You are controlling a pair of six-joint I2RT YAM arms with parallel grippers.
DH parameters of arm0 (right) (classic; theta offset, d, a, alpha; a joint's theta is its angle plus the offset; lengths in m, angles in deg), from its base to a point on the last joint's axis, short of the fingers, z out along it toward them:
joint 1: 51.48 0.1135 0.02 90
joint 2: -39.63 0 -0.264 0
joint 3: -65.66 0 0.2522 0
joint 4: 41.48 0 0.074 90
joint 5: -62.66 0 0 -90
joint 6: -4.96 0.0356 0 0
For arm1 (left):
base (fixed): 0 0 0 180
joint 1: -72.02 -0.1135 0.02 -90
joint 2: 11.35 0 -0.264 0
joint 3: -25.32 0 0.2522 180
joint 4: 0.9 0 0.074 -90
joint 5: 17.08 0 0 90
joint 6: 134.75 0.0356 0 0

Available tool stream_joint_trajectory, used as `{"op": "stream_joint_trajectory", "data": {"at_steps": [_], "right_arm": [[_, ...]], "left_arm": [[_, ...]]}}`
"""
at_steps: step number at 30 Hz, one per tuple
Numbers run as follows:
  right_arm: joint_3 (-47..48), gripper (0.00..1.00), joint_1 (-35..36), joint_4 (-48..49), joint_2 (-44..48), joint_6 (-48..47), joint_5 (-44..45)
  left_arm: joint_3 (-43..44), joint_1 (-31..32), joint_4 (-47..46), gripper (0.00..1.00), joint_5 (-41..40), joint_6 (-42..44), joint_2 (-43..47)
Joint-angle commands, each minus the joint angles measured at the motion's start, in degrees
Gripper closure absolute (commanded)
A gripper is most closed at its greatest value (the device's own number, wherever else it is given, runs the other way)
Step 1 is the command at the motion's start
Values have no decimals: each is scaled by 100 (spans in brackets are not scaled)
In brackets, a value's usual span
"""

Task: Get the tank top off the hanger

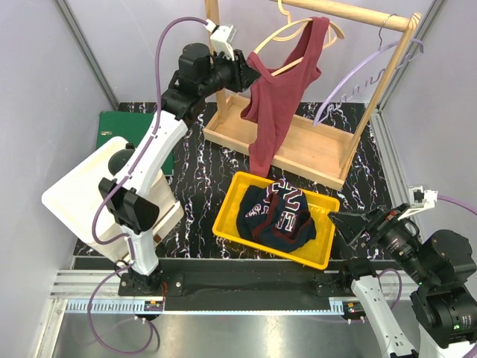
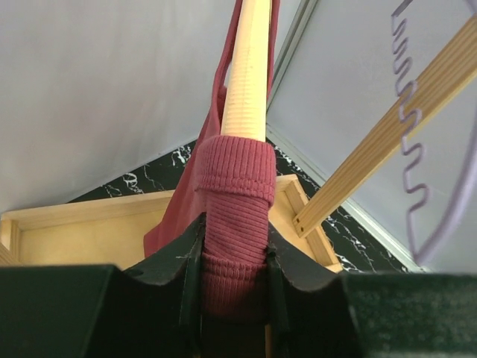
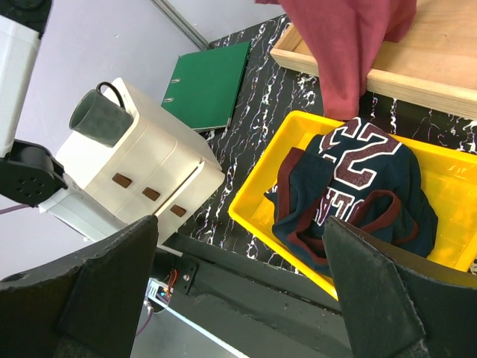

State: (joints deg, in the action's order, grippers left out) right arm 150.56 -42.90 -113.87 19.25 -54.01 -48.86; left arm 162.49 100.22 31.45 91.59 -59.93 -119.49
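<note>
A dark red ribbed tank top [image 1: 277,104] hangs from a wooden hanger [image 1: 277,33] on the rack's top rail, its hem reaching down towards the tray. My left gripper [image 1: 250,74] is raised at the hanger's left end. In the left wrist view its jaws [image 2: 233,250] are shut on the tank top's strap [image 2: 235,186], which wraps the end of the hanger's arm [image 2: 247,67]. My right gripper [image 1: 350,224] is held up at the near right beside the tray. In its own view it [image 3: 240,239] is wide open with nothing between the fingers.
A yellow tray [image 1: 231,216] holds a crumpled navy jersey [image 1: 279,212]. The wooden rack [image 1: 358,13] stands on a wooden base [image 1: 313,145], with a purple hanger [image 1: 358,74] at its right. A green binder [image 1: 119,127] and a white box [image 3: 141,164] carrying a mug [image 3: 100,115] lie left.
</note>
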Motion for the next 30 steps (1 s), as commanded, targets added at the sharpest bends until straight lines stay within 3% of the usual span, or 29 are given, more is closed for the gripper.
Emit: {"op": "stream_joint_trajectory", "data": {"at_steps": [1, 8, 14, 20, 25, 30], "right_arm": [[-29, 0, 21, 54, -36, -70, 25], [-64, 0, 21, 45, 34, -70, 42], [-3, 0, 21, 71, -133, -184, 16], [-99, 0, 21, 272, -264, -246, 69], [-249, 0, 21, 581, -484, -299, 42], [-144, 0, 21, 651, -695, -360, -98]], "left_arm": [[324, 27, -172, 100, 40, -222, 802], [69, 27, -101, 100, -22, -424, 1365], [411, 27, -136, 100, 136, -635, 1260], [1061, 18, 22, 100, 119, -732, 839], [1201, 18, -750, 100, 127, -1416, 435], [1783, 1, -926, 100, 110, -1620, 161]]}}
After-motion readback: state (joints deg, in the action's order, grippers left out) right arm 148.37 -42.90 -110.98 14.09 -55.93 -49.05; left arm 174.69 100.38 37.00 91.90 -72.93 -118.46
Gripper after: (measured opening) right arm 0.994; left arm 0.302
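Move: The left fingers already grip the near end of the wooden hanger through the tank top's shoulder strap. The hanger's hook on the rail is some 13 cm ahead, 12 cm right and 10 cm above. The yellow bin lies about 24 cm back, 6 cm right and 40 cm below; the lilac hanger is roughly 30 cm right, 3 cm ahead, about level. From the right hand, that hook is about 48 cm ahead, 7 cm left and 18 cm up. Up and back, the left hand lifts the pinched hanger end and strap, drawing about 5 cm back with a little drift left. It then eases slightly forward and right while still rising, some 8 cm in all, its left side rolling down about 10 degrees; the grip stays shut. Late on, the open right hand slides about 3 cm forward and sinks slightly towards the yellow bin. ##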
